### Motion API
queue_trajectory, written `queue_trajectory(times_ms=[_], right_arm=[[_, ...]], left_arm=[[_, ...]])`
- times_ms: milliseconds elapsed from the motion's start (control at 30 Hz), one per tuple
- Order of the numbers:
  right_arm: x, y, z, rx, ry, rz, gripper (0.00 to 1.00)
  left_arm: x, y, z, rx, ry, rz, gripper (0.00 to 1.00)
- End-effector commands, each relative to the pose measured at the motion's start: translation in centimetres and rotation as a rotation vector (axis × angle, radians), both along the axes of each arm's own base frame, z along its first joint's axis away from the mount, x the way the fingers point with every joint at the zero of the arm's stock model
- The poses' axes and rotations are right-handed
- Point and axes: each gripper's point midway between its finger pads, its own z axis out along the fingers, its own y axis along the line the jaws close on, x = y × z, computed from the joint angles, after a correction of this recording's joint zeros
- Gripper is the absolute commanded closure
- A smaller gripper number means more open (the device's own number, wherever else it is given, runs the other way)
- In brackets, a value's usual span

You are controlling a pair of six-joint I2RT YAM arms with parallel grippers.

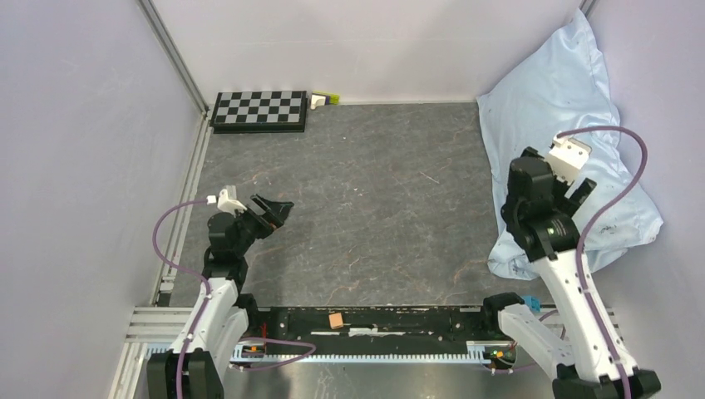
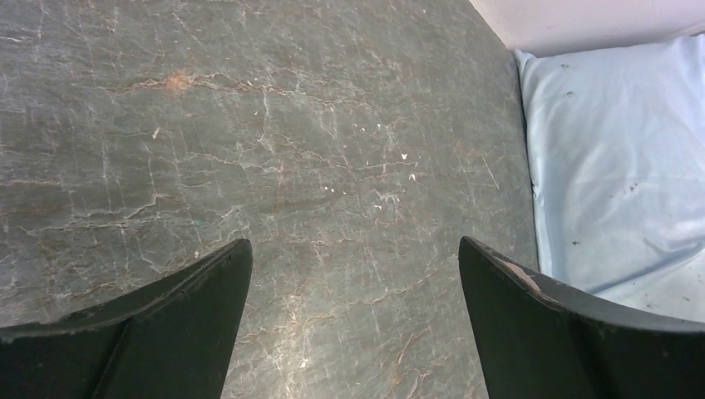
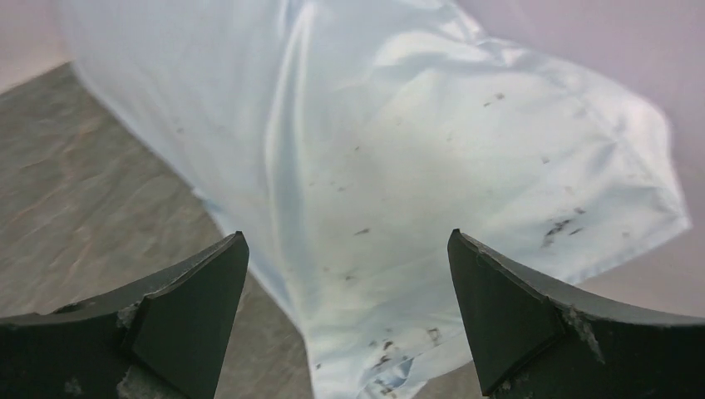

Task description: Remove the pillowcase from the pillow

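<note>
The pale blue pillowcase (image 1: 559, 98) lies bulging at the far right of the table, leaning against the right wall, with tiny dark specks on it. The pillow is hidden inside it. My right gripper (image 1: 568, 188) hovers open above the pillowcase's near half; in the right wrist view the pillowcase (image 3: 416, 141) fills the space beyond the right gripper (image 3: 347, 234), with nothing between the fingers. My left gripper (image 1: 272, 210) stands open over bare grey tabletop at the left. In the left wrist view the left gripper (image 2: 352, 241) is empty and the pillowcase (image 2: 615, 166) lies far off to the right.
A black-and-white checkerboard (image 1: 259, 110) lies at the back left, with a small white and yellow-green object (image 1: 324, 100) beside it. Pale walls close in the left, back and right. A black rail (image 1: 374, 320) with a small orange piece runs along the near edge.
</note>
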Motion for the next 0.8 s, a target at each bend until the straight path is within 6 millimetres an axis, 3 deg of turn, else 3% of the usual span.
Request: queue_trajectory(times_ms=[0, 233, 467, 500, 567, 633, 700, 767], right_arm=[[-0.8, -2.9, 1.9, -0.141, 0.067, -0.261, 0.02], [4.2, -2.1, 0.3, -0.149, 0.124, -0.255, 0.02], [6.9, -4.3, -1.8, -0.134, 0.177, -0.331, 0.01], [7.2, -4.8, -2.3, -0.125, 0.176, -0.335, 0.07], [7.8, -6.0, -3.7, -0.093, 0.197, -0.333, 0.44], [7.7, -7.1, -4.6, -0.043, 0.208, -0.347, 0.98], [6.7, -7.3, -4.1, -0.036, 0.179, -0.366, 1.0], [6.3, -7.0, -2.3, -0.043, 0.114, -0.306, 1.0]], left_arm=[[0.2, -0.3, 1.0, 0.014, -0.061, -0.033, 0.0], [0.2, -0.3, 0.9, 0.016, -0.057, -0.033, 0.0], [0.2, -0.4, 1.0, 0.016, -0.06, -0.038, 0.0], [0.2, -0.4, 1.0, 0.016, -0.06, -0.038, 0.0], [0.2, -0.4, 1.0, 0.013, -0.058, -0.038, 0.0], [0.2, -0.5, 0.9, 0.009, -0.056, -0.041, 0.0], [0.2, -0.5, 1.0, 0.009, -0.058, -0.043, 0.0], [0.2, -0.6, 1.0, 0.01, -0.059, -0.045, 0.0]])
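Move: The puffed-up pillowcase fabric the right hand will grip lies about 7 cm ahead, 7 cm to its right and 6 cm below. The case's loose near-left corner is some 5 cm back, 7 cm left and 25 cm below the hand; its outer right corner is roughly 2 cm ahead, 22 cm right and 20 cm below. From the left hand, that fabric is about 3 cm ahead, 60 cm right and 11 cm higher. The right hand reaches some 10 cm forward-right and 5 cm down into the pillowcase, then shuts, pinching its fabric. ##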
